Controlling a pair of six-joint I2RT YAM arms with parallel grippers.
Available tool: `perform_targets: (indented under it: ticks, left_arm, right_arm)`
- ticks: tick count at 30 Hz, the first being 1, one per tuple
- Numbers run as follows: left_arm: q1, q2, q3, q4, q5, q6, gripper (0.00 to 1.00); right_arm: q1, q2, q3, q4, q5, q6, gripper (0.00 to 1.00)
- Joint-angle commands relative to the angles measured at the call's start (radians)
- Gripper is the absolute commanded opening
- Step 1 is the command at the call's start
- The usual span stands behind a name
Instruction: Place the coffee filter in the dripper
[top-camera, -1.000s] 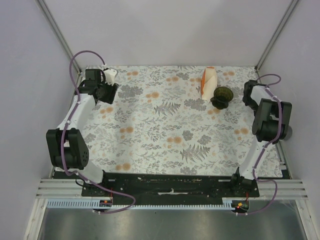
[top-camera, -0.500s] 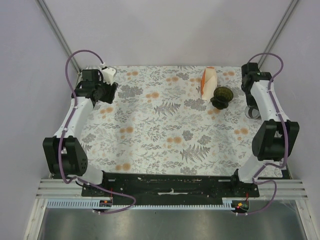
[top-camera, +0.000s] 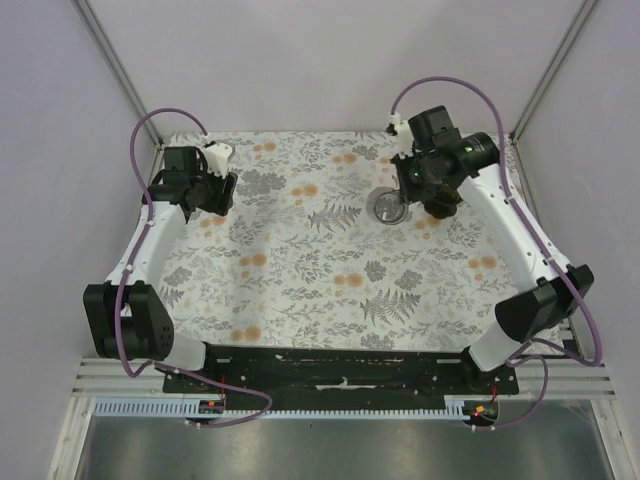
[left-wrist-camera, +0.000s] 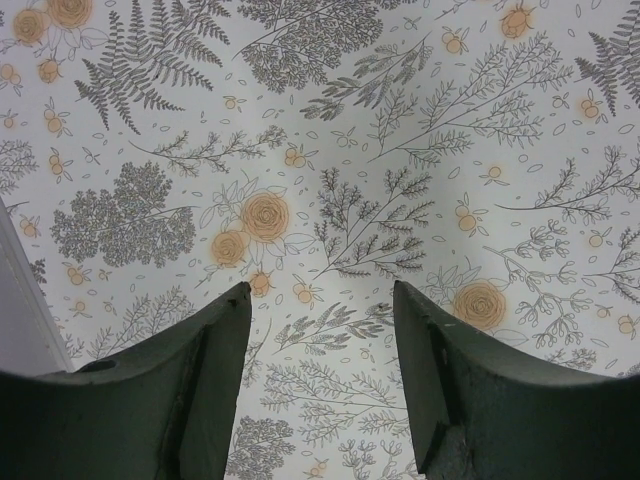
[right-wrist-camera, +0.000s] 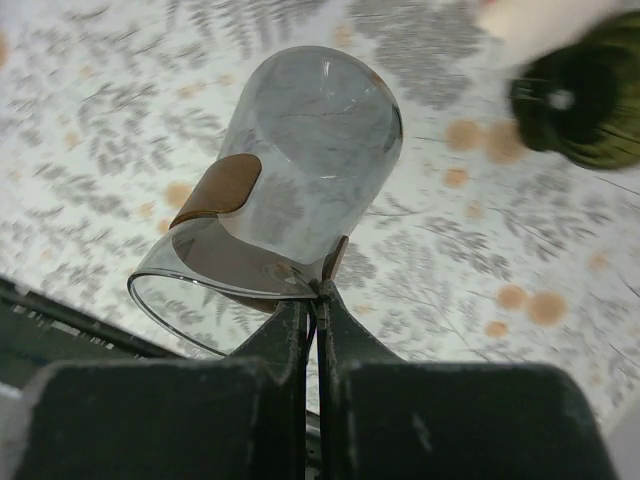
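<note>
The dripper (right-wrist-camera: 585, 100), a dark olive-green funnel cup, stands blurred at the upper right of the right wrist view. From above, the dripper (top-camera: 444, 205) is partly covered by my right arm. My right gripper (right-wrist-camera: 318, 295) is shut on the rim of a clear glass vessel (right-wrist-camera: 290, 170) with a brown band, tilted above the floral cloth. In the top view, that gripper (top-camera: 402, 193) holds the glass vessel (top-camera: 388, 206) just left of the dripper. My left gripper (left-wrist-camera: 320, 295) hangs open over bare cloth at the back left (top-camera: 214, 190). The coffee filter is a blurred shape at the top edge of the right wrist view.
A blurred white and orange shape (right-wrist-camera: 535, 15) lies beside the dripper at the top edge of the right wrist view. The floral cloth (top-camera: 320, 270) covers the table. Grey walls close in the back and both sides.
My right arm has swung from the right edge to the back centre, carrying the glass vessel with it, and now covers the white-and-orange pack. The left arm has barely moved.
</note>
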Motion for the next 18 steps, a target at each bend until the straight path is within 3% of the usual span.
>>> perform_targets:
  ticks: [1, 6, 16, 18]
  left_arm:
    - [0.004, -0.049, -0.013, -0.008, 0.034, -0.043, 0.65]
    - [0.004, -0.072, -0.031, -0.014, 0.036, -0.048, 0.65]
    - [0.004, -0.081, -0.034, -0.020, 0.031, -0.054, 0.65]
    - [0.004, -0.077, -0.033, -0.020, 0.036, -0.055, 0.65]
  right_arm:
    - [0.092, 0.105, 0.006, 0.033, -0.211, 0.004, 0.00]
    - [0.139, 0.236, 0.000, 0.111, -0.357, 0.025, 0.00]
    - [0.152, 0.426, 0.064, 0.155, -0.285, 0.119, 0.00]
    - [0.152, 0.454, 0.082, 0.158, -0.291, 0.136, 0.13]
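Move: I already hold the glass server by its rim in my right hand. The clear table spot I'm taking it to is about 16 cm to the left, 1 cm back and some 26 cm below. The dripper stands about 14 cm ahead and 10 cm to the right; the paper filters are roughly 23 cm ahead and 4 cm right, both well below. From my left hand that spot is about 27 cm right, 7 cm back and 17 cm down. I swing my right hand left, away from the dripper, and sink ever more steeply, ending about 13 cm left and 14 cm lower over the open middle of the table. I tip my fingers down some 25 degrees until they point almost straight down, with a slight counter-clockwise turn, slowing towards the end and keeping the server's rim pinched. ##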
